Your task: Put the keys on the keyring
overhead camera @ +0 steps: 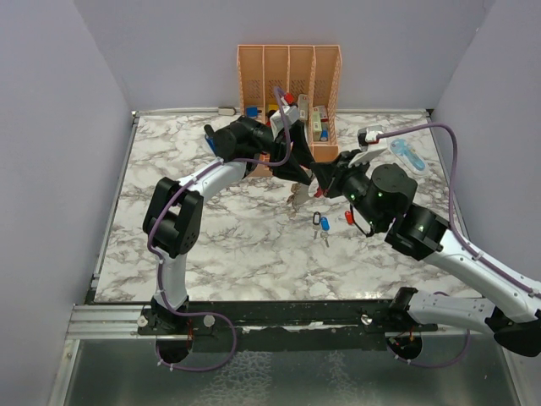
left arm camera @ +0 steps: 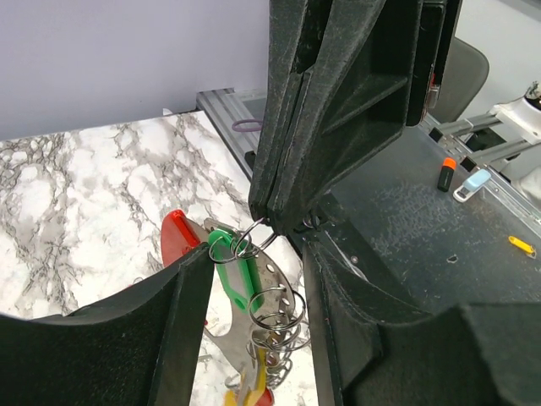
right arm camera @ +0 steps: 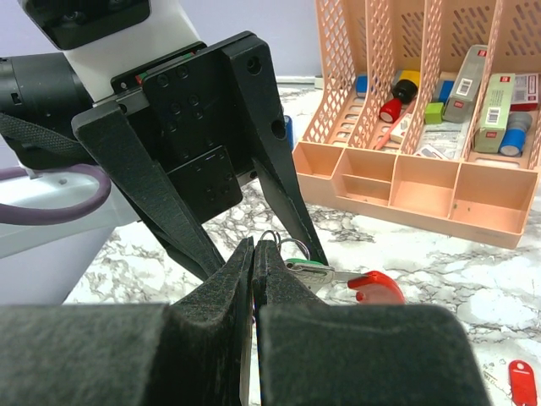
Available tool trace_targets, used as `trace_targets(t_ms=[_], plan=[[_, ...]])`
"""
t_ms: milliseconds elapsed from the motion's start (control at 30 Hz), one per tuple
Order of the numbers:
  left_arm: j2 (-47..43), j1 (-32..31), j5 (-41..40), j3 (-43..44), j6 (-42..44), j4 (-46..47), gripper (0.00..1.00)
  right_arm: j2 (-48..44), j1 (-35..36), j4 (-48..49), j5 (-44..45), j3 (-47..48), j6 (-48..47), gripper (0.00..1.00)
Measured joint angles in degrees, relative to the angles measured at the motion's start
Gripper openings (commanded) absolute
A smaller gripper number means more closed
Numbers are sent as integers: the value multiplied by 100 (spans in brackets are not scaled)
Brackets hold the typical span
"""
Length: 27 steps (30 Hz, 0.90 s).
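Observation:
The keyring [left arm camera: 173, 239], a red-ended metal piece with wire rings [left arm camera: 275, 309], hangs over the marble between both grippers. A green key [left arm camera: 230, 269] and a yellow one [left arm camera: 256, 376] are on its rings. My right gripper [right arm camera: 254, 247] is shut on a thin wire ring at the bundle's top; the green key [right arm camera: 309, 264] and the red end [right arm camera: 377, 287] show just beyond its tips. My left gripper [left arm camera: 255, 250] is open, one finger on each side of the bundle. From above, the two grippers meet at mid-table [overhead camera: 308, 178]. A blue key [overhead camera: 325, 224] and a red key [overhead camera: 349, 217] lie loose below them.
A peach slotted organizer [overhead camera: 287, 63] with small coloured items stands at the back wall, close behind the left gripper. A clear blue item [overhead camera: 406, 154] lies at the right. Another view shows the red key [right arm camera: 521, 378] on the marble.

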Motion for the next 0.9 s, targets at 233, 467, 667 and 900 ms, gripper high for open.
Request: trace_targets(t_ms=[233, 467, 667, 900], plan=[[0, -2, 2, 0, -42, 0, 50, -66, 0, 0, 0, 0, 79, 1], [0, 0, 4, 4, -61, 2, 98, -164, 0, -2, 17, -15, 103, 1], [0, 59, 9, 57, -308, -2, 99, -227, 0, -83, 168, -15, 98, 1], [0, 798, 26, 87, -741, -2, 99, -227, 0, -361, 302, -15, 98, 1]])
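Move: The keyring is still pinched in the shut right fingertips, its wires about 1 cm ahead and 1 cm left of the right hand point; from the half-open left hand it lies level fore and aft, 1 cm to the right. The bunch hangs below it, about 5 cm under the left hand and 1 cm back. Loose on the table, some 32 cm below that hand, lie the black key (2 cm ahead, 4 cm right) and blue key (1 cm ahead, 7 cm right). The right fingers keep their pinch on the keyring while the left fingers, standing around it, spread from half to fully open and free it. Only then does the left hand pull away, ever faster, forward and left by some 6 cm in all, turning slightly counter-clockwise. The right hand eases about 2 cm right, rising a centimetre on the way and sinking back. ##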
